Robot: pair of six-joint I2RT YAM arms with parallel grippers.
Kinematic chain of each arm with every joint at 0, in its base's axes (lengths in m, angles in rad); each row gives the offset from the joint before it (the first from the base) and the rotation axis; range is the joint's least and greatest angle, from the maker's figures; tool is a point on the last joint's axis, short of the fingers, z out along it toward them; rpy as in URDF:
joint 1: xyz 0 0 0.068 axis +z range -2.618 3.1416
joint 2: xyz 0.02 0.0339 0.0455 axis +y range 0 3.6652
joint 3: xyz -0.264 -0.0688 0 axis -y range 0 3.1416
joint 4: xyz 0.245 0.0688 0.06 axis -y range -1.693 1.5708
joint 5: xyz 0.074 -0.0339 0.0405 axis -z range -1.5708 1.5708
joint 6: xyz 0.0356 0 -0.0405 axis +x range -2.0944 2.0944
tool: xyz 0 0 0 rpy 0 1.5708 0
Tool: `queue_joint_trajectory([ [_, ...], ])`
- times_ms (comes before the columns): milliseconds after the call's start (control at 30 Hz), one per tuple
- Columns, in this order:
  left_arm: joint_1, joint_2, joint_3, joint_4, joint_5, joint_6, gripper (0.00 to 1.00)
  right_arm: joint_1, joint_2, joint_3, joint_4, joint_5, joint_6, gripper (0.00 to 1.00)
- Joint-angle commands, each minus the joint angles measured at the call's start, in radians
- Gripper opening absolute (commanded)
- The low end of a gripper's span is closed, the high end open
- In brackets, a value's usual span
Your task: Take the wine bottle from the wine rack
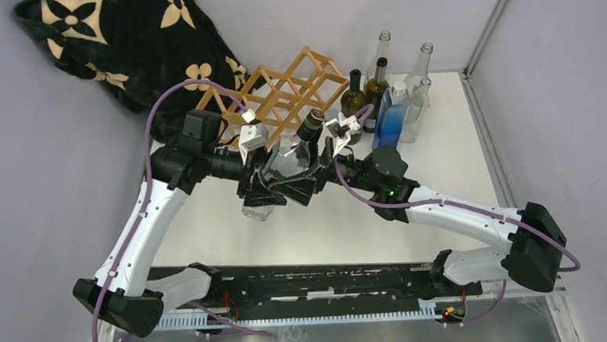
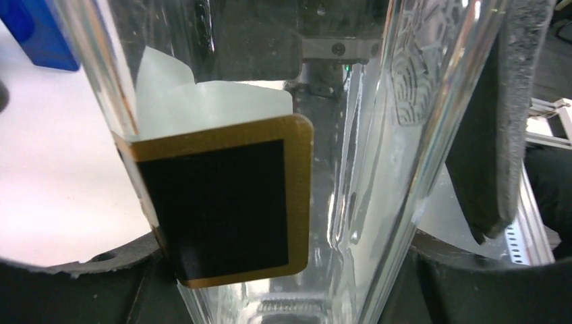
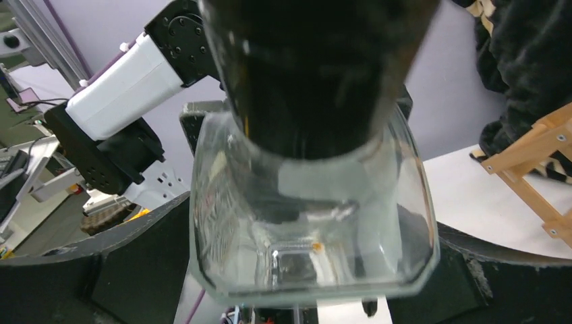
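A clear glass wine bottle (image 1: 287, 164) with a black cap and a black, gold-edged label (image 2: 222, 202) hangs tilted over the table, just in front of the wooden wine rack (image 1: 288, 89). Its neck points toward the rack. My left gripper (image 1: 272, 180) is shut on the bottle's body (image 2: 364, 169), with both finger pads against the glass. From the right, my right gripper (image 1: 310, 167) stands open around the bottle's upper body (image 3: 310, 223), its jaws close on both sides. The rack's corner (image 3: 533, 162) shows in the right wrist view.
Behind and right of the rack stand two dark green bottles (image 1: 353, 98), three clear ones (image 1: 419, 71) and a blue one (image 1: 392, 118). A black flowered blanket (image 1: 121, 47) lies at the back left. Grey walls close in both sides.
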Motion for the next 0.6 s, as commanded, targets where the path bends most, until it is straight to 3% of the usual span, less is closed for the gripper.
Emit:
queue_joint_trajectory([
  [0, 0.002, -0.001, 0.074, -0.057, 0.121, 0.069, 0.02, 0.014, 0.021, 0.072, 0.157, 0.015, 0.033, 0.97],
  [33, 0.002, 0.004, 0.075, -0.082, 0.12, 0.093, 0.02, 0.013, 0.021, 0.074, 0.155, 0.012, 0.031, 0.93],
  [100, 0.002, 0.009, 0.075, -0.118, 0.109, 0.125, 0.07, 0.014, 0.014, 0.076, 0.125, 0.013, 0.015, 0.74],
  [133, 0.001, 0.01, 0.075, -0.124, 0.098, 0.128, 0.23, 0.012, 0.006, 0.075, 0.096, 0.022, 0.005, 0.62],
  [167, 0.001, 0.01, 0.075, -0.132, 0.08, 0.128, 0.48, 0.012, -0.003, 0.072, 0.071, 0.032, -0.006, 0.52],
  [200, 0.002, 0.007, 0.072, -0.134, 0.058, 0.128, 0.84, 0.01, -0.016, 0.068, 0.039, 0.048, -0.027, 0.43],
  [233, 0.002, -0.001, 0.068, -0.135, 0.038, 0.136, 0.98, 0.008, -0.032, 0.066, 0.0, 0.065, -0.048, 0.36],
  [400, 0.008, -0.051, -0.011, -0.044, -0.167, 0.074, 1.0, -0.031, -0.125, 0.056, -0.221, 0.215, -0.236, 0.18],
  [500, 0.042, -0.073, -0.074, 0.025, -0.364, 0.059, 1.0, -0.046, -0.17, 0.031, -0.349, 0.454, -0.419, 0.1],
  [567, 0.093, -0.078, -0.118, 0.072, -0.49, 0.055, 1.0, -0.088, -0.182, -0.023, -0.333, 0.555, -0.457, 0.04],
])
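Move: The clear square bottle is held up in the air by the left hand, its black-capped neck leaning forward. Its middle is about 2 cm above the left hand and some 4 cm below and 1 cm back of the right, whose open fingers already straddle its shoulder. From the right hand, the blue bottle stands roughly 20 cm ahead, 26 cm right and 22 cm lower, the nearest dark bottle some 25 cm ahead and 18 cm right, and the empty wine rack about 30 cm ahead, 2 cm left. The right fingers shut around the clear bottle's upper body, just under the shoulder, and then the left fingers spread wide and let go. The right hand keeps its grip and draws away forward and down, about 4.5 cm each, and 3 cm to its right, turning some 15 degrees clockwise as its fingers tip down. The left, easing back a centimetre at first, backs off down and to the left, then forward. ##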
